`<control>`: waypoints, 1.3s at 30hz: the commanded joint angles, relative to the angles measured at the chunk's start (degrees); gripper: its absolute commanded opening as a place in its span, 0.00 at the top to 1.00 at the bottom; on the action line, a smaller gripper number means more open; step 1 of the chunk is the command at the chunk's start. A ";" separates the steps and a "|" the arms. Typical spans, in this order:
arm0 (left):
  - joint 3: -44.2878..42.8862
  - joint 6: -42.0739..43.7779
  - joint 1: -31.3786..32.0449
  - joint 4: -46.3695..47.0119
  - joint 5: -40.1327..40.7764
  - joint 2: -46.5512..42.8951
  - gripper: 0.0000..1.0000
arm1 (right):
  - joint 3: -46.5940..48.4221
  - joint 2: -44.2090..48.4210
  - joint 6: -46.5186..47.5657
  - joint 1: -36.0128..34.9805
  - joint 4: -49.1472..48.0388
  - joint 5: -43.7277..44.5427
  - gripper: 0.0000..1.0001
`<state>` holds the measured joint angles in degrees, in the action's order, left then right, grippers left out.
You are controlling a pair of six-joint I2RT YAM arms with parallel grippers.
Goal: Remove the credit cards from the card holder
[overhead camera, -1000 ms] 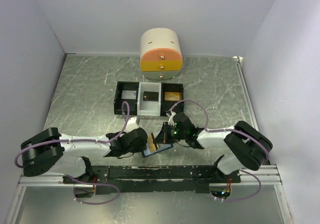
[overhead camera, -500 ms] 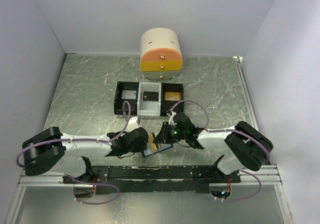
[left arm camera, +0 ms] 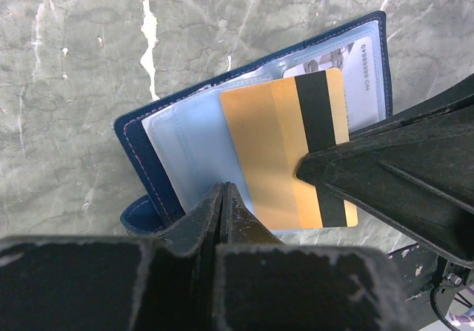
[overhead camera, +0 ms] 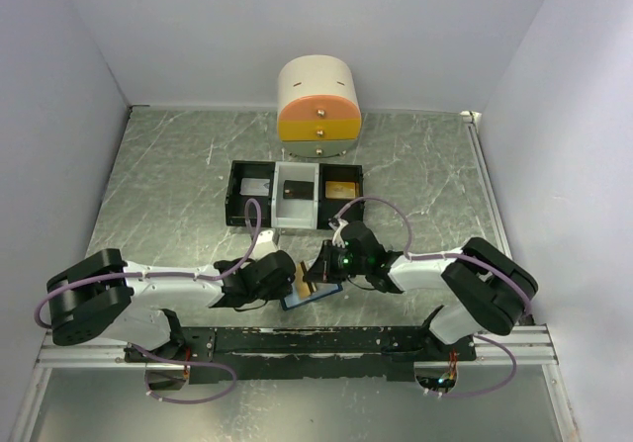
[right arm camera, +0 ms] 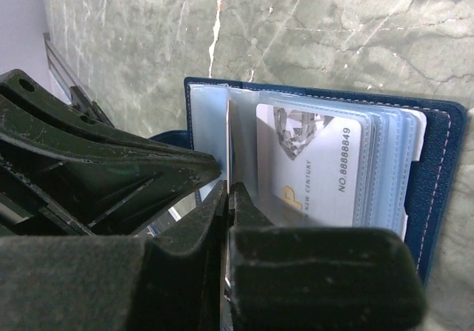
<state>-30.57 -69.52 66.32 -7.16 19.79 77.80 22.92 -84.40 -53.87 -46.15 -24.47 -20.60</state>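
Note:
The card holder [left arm camera: 185, 153] lies open on the table near the front edge, dark blue outside and light blue inside; it also shows in the top view [overhead camera: 316, 297] and the right wrist view [right arm camera: 441, 168]. My left gripper [left arm camera: 223, 190] is shut on its clear pocket leaf. A tan-gold credit card [left arm camera: 270, 138] with a black stripe sticks partly out of a pocket. My right gripper [right arm camera: 229, 190] is shut on that card, seen edge-on [right arm camera: 227, 142]. A white credit card [right arm camera: 311, 161] sits in a pocket. In the top view both grippers, left [overhead camera: 293, 282] and right [overhead camera: 315, 278], meet over the holder.
A black-and-white three-compartment tray [overhead camera: 237, 193] stands behind the grippers, with small items in it. A cream and orange drawer box [overhead camera: 318, 111] stands at the back. White walls close in the marbled table [overhead camera: 168, 185] on three sides.
My left arm has edged slightly right toward the holder. Both grips and the holder look the same.

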 commanded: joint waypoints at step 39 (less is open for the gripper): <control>-1.84 16.04 -8.53 -18.71 1.09 -26.96 0.09 | -0.23 23.15 34.27 -8.89 -2.29 23.18 1.00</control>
<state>-28.34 -59.16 61.89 -21.04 21.54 53.34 23.22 -65.89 -30.59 -54.83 -23.77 -4.43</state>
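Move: The gold card is already pinched in my right fingertips, its middle about 2 cm to their left and 1 cm ahead; from my left hand it is some 3 cm to the right, 1 cm ahead and 1 cm up. My left fingers are shut on the clear sleeve. The card holder's middle is roughly 2 cm right, 1 cm back and 3 cm below my right hand; the white card lies about 3 cm right, 1 cm ahead and 3 cm below it. With my right hand keeping its pinch on the gold card, I draw it up out of the sleeve, about 8 cm, rolling the wrist some 35 degrees so the fingertips swing forward and level out. My left hand first keeps hold of the sleeve and tugs it about 2 cm left and slightly back, then opens wide, lets go and backs off up and to the left. ##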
